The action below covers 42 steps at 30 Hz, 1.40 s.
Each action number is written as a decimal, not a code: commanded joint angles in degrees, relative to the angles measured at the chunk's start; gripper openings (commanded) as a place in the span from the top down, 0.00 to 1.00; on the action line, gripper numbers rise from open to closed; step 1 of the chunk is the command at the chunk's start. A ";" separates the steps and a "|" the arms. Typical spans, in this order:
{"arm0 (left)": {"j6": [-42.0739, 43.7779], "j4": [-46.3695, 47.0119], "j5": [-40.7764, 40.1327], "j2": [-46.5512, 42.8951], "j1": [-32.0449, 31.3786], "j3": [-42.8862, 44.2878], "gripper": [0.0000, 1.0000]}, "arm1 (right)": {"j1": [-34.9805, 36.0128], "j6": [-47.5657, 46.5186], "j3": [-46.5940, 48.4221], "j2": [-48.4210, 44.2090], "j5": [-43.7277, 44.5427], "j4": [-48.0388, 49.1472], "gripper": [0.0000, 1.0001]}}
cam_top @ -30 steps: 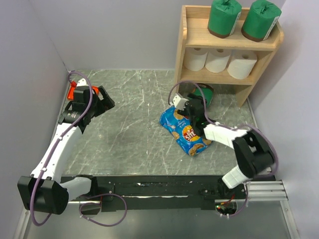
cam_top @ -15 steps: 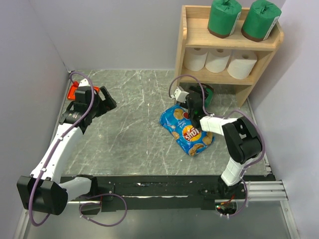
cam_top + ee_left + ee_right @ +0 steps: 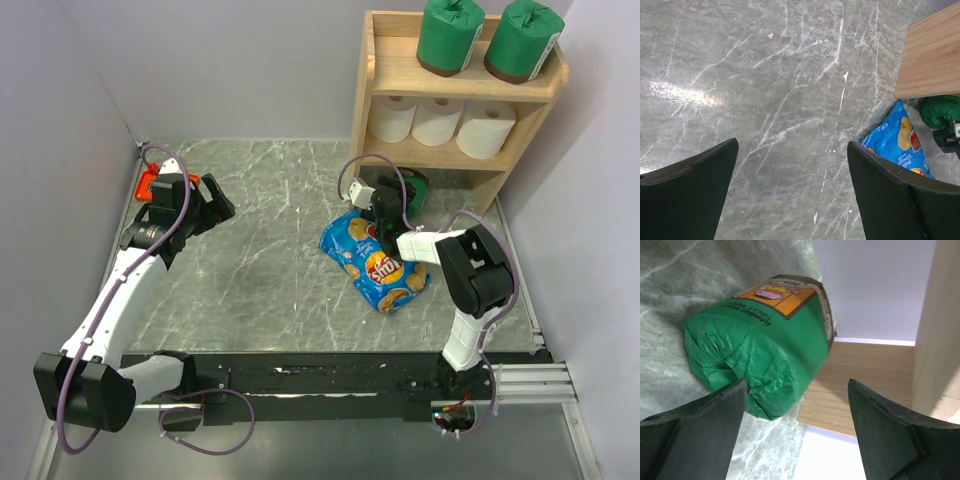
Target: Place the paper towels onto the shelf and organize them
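Observation:
The wooden shelf stands at the back right. Two green-wrapped paper towels sit on its top tier, and three white rolls line the lower tier. A third green roll lies on its side on the table under the shelf. My right gripper is open right in front of that roll. In the right wrist view the green roll lies against the left finger, only partly inside the right gripper. My left gripper hangs open and empty at the far left, open over bare table.
A blue chip bag lies just in front of the right gripper's arm, also seen in the left wrist view. A red tool sits by the left wall behind the left gripper. Shelf wood and a side panel stand close beyond the right fingers.
My right gripper has moved from above the chip bag back toward the shelf, up to the green roll on the table, and its jaws have widened. The left arm has barely shifted.

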 commanded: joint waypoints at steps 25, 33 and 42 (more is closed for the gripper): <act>0.15 2.16 -0.16 -0.59 -0.29 -0.09 0.04 | -2.35 -4.71 6.33 10.05 2.91 12.23 0.21; 0.24 2.16 -0.43 -0.68 -0.29 -0.09 0.04 | -3.32 -5.15 5.80 10.58 2.74 15.75 0.35; 0.24 2.16 -0.52 -0.76 -0.29 -0.09 0.04 | -3.41 -3.67 3.61 7.78 4.93 19.63 0.46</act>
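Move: Just ahead of the right hand, about 6 cm out, 2 cm to its right and 4 cm lower, the green-wrapped roll of paper towels lies under the shelf, gathered wrapper end towards the hand. The lower shelf board's middle is roughly 14 cm ahead, 7 cm right and 7 cm above the hand; the chip bag lies some 10 cm back, 7 cm left and 7 cm below. From the left hand the roll is about 20 cm ahead, 43 cm right and 15 cm down. Easing forward about 3 cm and some 2 cm to its right, the right hand first sinks roughly 2.5 cm to bring its open fingers around the roll's gathered end. The fingers then close from wide to a little over half open, pinching that end, as the hand comes back up just over 1 cm and its tips tilt up slightly. ##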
